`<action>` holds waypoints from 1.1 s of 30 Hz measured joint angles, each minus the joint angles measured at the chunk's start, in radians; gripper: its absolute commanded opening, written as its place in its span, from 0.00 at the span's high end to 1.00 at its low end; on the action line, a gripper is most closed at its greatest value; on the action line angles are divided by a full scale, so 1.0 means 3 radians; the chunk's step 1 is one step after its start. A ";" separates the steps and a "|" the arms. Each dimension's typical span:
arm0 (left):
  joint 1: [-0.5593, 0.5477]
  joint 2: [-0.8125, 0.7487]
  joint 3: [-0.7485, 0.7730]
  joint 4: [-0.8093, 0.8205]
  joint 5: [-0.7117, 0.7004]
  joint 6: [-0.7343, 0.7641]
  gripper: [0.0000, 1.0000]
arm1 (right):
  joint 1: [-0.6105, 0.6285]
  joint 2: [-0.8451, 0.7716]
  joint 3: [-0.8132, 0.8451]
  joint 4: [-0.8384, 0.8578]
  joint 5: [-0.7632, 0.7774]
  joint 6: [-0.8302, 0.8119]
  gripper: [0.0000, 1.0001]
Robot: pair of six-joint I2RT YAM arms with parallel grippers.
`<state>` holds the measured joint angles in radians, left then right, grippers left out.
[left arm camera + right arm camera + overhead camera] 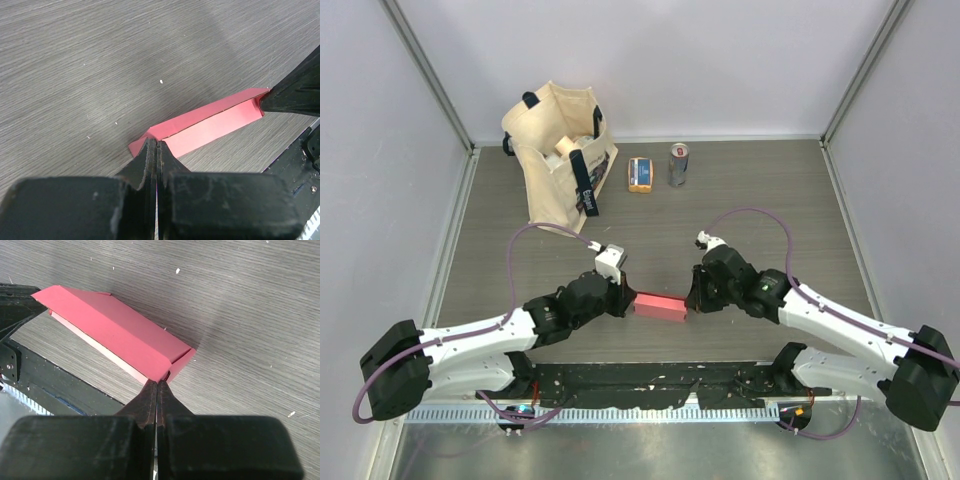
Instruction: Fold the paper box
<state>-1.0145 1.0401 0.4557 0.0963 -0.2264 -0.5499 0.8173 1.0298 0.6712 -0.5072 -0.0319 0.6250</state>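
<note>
The paper box [660, 305] is held up as a pinkish-red block above the grey table, between my two grippers. My left gripper [625, 298] is shut, and its tips [157, 142] touch the box's left end, where a small flap [139, 147] sticks out. My right gripper [692, 298] is also shut, its tips [159, 382] pressed to the box's right end by the folded flap [182, 359]. Nothing shows between either pair of jaws. The left wrist view takes in the box [210, 125] lengthwise, and the right wrist view looks along the box [115, 330] from the other end.
A beige tote bag [560, 150] stands at the back left. An orange-and-blue packet [640, 174] and a small can [678, 164] sit beside it. A black base rail [650, 380] runs along the near edge just below the box.
</note>
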 measured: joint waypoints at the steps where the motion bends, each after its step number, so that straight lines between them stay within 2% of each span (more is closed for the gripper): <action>1: 0.0000 0.0005 0.0000 0.0006 0.0000 0.0000 1.00 | 0.0003 0.0010 0.0008 -0.0003 0.0005 -0.0005 0.84; 3: 0.0000 0.0010 0.0000 0.0014 0.0000 -0.0001 1.00 | 0.0003 0.0008 0.0008 -0.0003 -0.0004 -0.0008 0.68; 4: 0.0000 0.0010 -0.0001 0.0014 -0.0001 -0.0001 1.00 | 0.0003 -0.0005 0.0005 -0.0008 -0.0024 -0.0014 0.54; 6: 0.0000 0.0010 -0.0004 0.0014 -0.0003 -0.0001 1.00 | 0.0003 -0.0092 -0.0023 -0.0028 -0.0065 0.0041 0.46; 7: 0.0000 0.0010 -0.0004 0.0015 -0.0004 -0.0003 1.00 | 0.0003 -0.0170 -0.0036 -0.0033 -0.0078 0.0079 0.37; 9: 0.0000 0.0009 -0.0005 0.0017 -0.0004 -0.0005 1.00 | -0.0001 -0.0373 -0.0045 -0.0028 -0.0086 0.0179 0.29; 10: 0.0000 0.0009 -0.0005 0.0015 -0.0004 -0.0009 1.00 | -0.0009 -0.0477 -0.0045 -0.0014 -0.0072 0.0281 0.22; 14: 0.0000 0.0006 -0.0006 0.0013 -0.0004 -0.0037 1.00 | -0.0097 -0.0730 -0.0112 0.0151 -0.0014 0.0852 0.16; 17: 0.0000 0.0006 -0.0005 0.0013 -0.0005 -0.0051 1.00 | -0.0142 -0.0805 -0.0435 0.0481 -0.0135 0.1494 0.16; 20: -0.0001 0.0006 -0.0005 0.0013 -0.0006 -0.0060 1.00 | -0.0141 -0.0868 -0.0704 0.0538 -0.0200 0.1980 0.12; 25: -0.0048 0.0008 -0.0005 0.0013 -0.0052 -0.0065 1.00 | -0.0155 -0.1194 -0.0932 0.0549 -0.0183 0.2766 0.12; 33: -0.0201 0.0009 -0.0006 -0.0003 -0.0289 -0.0145 1.00 | -0.0158 -0.1006 -0.1017 0.0642 -0.0317 0.3689 0.12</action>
<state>-1.0748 1.0428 0.4538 0.0956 -0.3130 -0.5934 0.7700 0.7280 0.3660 -0.3145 -0.1268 1.7317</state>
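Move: The paper box, about 12 cm long, spans the gap between the two hands. Its middle lies some 6 cm to the right of the left hand, 1 cm back and 2 cm below. From the right hand it is about 6 cm to the left, level front to back and 2 cm lower. The left fingertips are at the box's other end, some 12 cm to the left of the right hand and 2 cm farther out. The box's right end comes free as the right fingers open wide from almost shut. The right hand lifts about 5 cm off it, then sinks back to a little above its old height, ending slightly back and to the left. Meanwhile the wrist turns about 40 degrees clockwise, rolls its left side up and tips, bringing the spread fingers about that end. The left hand keeps its closed fingertips on the left end. ##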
